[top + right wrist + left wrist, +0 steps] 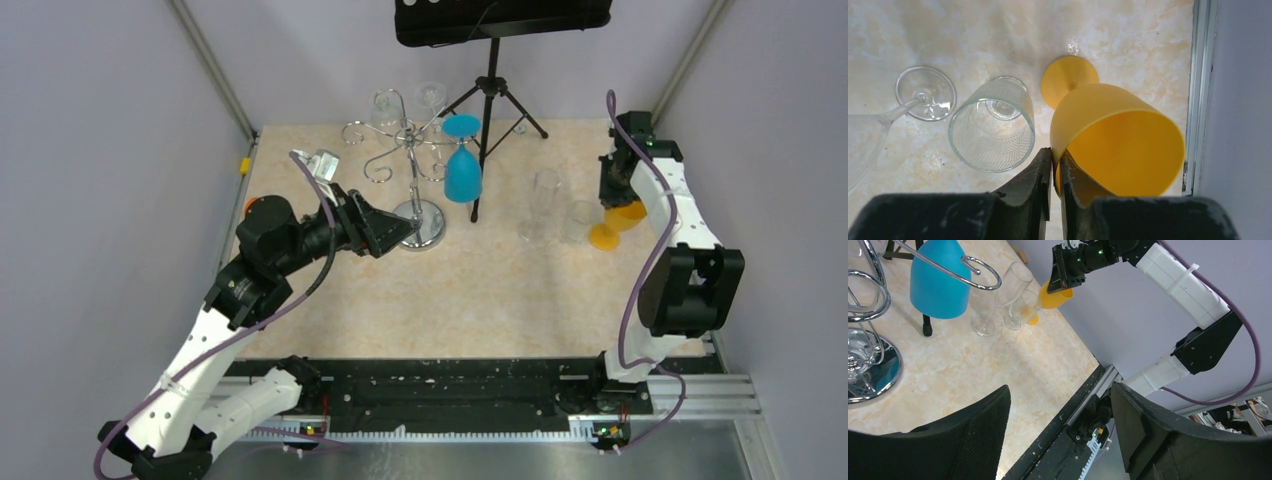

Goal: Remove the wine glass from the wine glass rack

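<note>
The chrome wine glass rack [417, 165] stands at the table's back centre, and its round base [875, 365] is also in the left wrist view. A blue wine glass [462, 172] hangs upside down from one hook arm [948, 270], and two clear glasses [385, 105] hang at the back. My left gripper [405, 232] is open and empty beside the rack's base. My right gripper [1055, 157] is shut on the rim of a yellow wine glass [1118, 140]. That glass is upright, its foot [603, 237] on the table at the right.
Two clear glasses [545, 200] [578, 222] stand on the table just left of the yellow one. A black tripod stand [490, 100] holding a dark panel stands behind the rack. The table's right edge rail [1200, 95] runs close to the yellow glass.
</note>
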Controlling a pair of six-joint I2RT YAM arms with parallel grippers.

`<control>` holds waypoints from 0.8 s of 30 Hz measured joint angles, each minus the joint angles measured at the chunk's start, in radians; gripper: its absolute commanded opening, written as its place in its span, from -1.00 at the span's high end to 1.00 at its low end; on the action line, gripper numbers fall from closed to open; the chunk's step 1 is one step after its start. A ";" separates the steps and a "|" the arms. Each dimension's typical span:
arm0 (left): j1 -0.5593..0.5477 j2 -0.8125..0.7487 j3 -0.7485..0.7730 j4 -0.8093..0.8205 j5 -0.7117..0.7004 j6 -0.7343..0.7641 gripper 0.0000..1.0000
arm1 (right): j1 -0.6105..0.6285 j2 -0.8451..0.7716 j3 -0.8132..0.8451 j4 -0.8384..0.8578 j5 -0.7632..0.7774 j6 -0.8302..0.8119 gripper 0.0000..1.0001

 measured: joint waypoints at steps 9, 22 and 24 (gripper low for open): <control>0.000 -0.012 0.000 -0.002 -0.003 0.000 -0.52 | -0.005 0.029 0.036 -0.029 0.035 0.010 0.39; 0.000 -0.040 0.002 -0.014 -0.045 0.010 -0.53 | -0.001 -0.155 0.086 0.023 -0.126 0.083 0.09; 0.000 -0.042 0.002 -0.017 -0.059 0.011 -0.53 | 0.020 -0.254 0.008 0.108 -0.222 0.140 0.07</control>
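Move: The right hand still has its fingertips on the left side of the yellow wine glass's rim; the glass's middle is about 3 cm right, 2 cm ahead and 8 cm below. The clear glass stands roughly 8 cm left of the yellow one, the tall clear flute some 17 cm left of it, both about level with it. The blue glass on the rack is some 30 cm left of this hand, 6 cm ahead, 8 cm up. From the left hand the yellow glass lies about 46 cm right, 20 cm ahead, 30 cm below. Down barely 1 cm at first, the right hand spreads its fingers to nearly half open and comes free of the yellow wine glass's rim. It then rises ever faster, ending about 11 cm above its start, and late on swings some 5 cm left towards the blue glass, the wrist tipping the fingers forward and to the left by about 25 degrees. ##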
